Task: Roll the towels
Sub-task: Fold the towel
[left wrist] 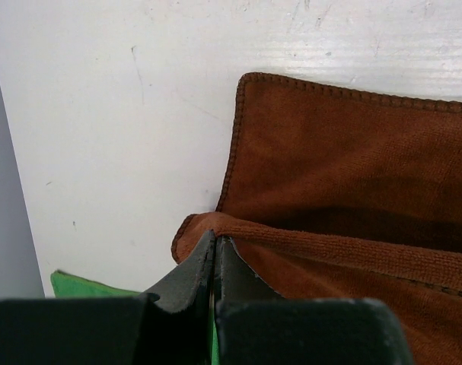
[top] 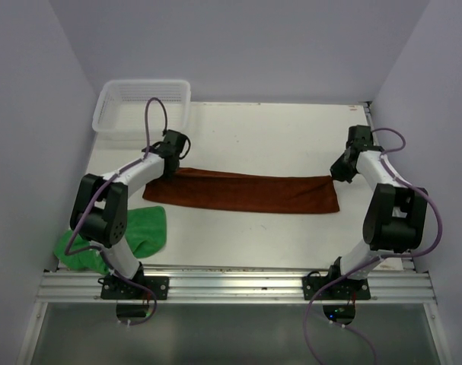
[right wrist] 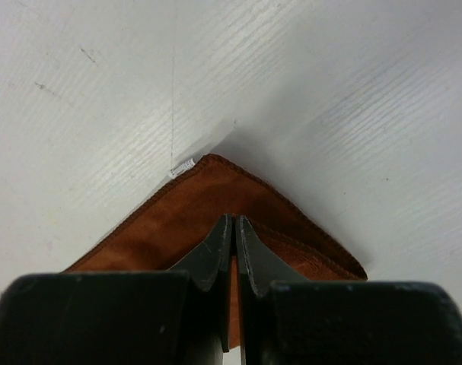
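Observation:
The rust-brown towel (top: 246,194) lies folded into a long strip across the middle of the table. My left gripper (top: 168,166) sits at the strip's left end. In the left wrist view its jaws (left wrist: 216,239) are pressed together, their tips at the raised folded edge of the brown towel (left wrist: 352,167). My right gripper (top: 336,177) is at the strip's right end. Its jaws (right wrist: 235,220) stand nearly together over the corner of the brown towel (right wrist: 177,220), tips at the upper layer's edge. The green towel (top: 139,232) lies crumpled at the front left by the left arm's base, its edge (left wrist: 78,285) showing.
A white mesh basket (top: 177,99) stands at the back left corner. Pale walls close in the table on the left, right and back. A metal rail (top: 238,285) runs along the near edge, with both arm bases on it.

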{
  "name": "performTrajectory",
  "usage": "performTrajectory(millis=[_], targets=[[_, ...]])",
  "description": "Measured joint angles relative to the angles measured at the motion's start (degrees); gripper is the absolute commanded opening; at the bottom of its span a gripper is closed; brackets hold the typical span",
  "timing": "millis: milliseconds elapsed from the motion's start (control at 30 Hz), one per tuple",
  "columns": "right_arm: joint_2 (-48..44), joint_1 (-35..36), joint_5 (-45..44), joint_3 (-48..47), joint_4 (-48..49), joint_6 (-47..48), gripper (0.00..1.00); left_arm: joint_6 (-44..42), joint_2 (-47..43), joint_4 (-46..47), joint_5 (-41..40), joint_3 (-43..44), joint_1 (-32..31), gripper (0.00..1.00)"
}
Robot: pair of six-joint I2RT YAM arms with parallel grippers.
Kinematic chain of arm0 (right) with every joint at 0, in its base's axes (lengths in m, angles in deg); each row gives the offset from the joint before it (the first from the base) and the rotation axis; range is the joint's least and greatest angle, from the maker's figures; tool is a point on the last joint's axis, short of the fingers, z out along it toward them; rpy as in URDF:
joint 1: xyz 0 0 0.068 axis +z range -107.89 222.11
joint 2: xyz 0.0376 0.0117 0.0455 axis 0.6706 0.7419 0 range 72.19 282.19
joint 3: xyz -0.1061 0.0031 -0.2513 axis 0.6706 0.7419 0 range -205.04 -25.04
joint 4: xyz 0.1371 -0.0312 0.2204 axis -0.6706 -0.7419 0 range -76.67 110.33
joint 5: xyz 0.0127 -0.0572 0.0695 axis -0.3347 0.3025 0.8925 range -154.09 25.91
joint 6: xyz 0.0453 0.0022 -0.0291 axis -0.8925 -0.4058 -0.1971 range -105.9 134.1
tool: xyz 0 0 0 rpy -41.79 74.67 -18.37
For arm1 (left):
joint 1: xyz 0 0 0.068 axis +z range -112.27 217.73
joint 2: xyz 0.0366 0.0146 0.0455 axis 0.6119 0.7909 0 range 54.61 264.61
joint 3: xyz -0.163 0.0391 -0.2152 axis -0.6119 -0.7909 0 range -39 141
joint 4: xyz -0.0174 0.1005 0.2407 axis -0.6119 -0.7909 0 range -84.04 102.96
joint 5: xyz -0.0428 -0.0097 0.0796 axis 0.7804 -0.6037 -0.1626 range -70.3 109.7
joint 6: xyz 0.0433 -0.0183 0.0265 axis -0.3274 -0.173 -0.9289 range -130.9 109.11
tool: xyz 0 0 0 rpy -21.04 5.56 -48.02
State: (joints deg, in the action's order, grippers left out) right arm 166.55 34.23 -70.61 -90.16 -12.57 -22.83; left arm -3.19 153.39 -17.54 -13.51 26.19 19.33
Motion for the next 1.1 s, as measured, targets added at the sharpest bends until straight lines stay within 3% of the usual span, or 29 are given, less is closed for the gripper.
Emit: performTrajectory(millis=[300,533,667,900,1100], targets=[[1.84,0.00,0.09,-0.50,0.28,-0.24,0.11,-0.02,0.92,-0.04,-0.02,0.63,0.00,0.00],[3.56,0.00,0.20,-1.40,0.46,-0.44,0.22,-0.44,2.69,0.00,-0.04,2.14,0.00,0.18],[4.66,0.00,0.24,-2.43,0.52,-0.59,0.35,-0.57,4.07,-0.04,-0.04,3.41,0.02,0.28],[5.64,0.00,0.24,-4.81,0.33,-0.63,0.47,-1.31,5.46,-0.02,-0.26,5.42,0.50,0.36],[5.38,0.00,0.24,-7.28,-0.17,-0.33,0.56,-1.53,6.10,-0.63,-0.20,8.74,2.36,0.56]])
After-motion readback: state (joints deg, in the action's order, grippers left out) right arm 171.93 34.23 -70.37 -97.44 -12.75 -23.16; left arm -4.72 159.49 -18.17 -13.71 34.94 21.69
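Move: The brown towel's raised near edge is still between my fingertips at both ends. Its far-left corner lies about 5 cm ahead of my left hand, 1 cm right and 2 cm below. The basket is some 21 cm ahead and 4 cm left of that hand, the green towel about 16 cm back and 7 cm left. From my right hand the far-right corner is roughly 3 cm ahead, 1 cm right and 2 cm down. With both hands I ease forward and slightly down, laying the pinched edge over towards the far edge of the brown towel. My fingers open to about half as I go on forward, letting go of the cloth, and then both hands lift a little, roughly 4 cm of forward travel on the left and 3.5 cm on the right. ##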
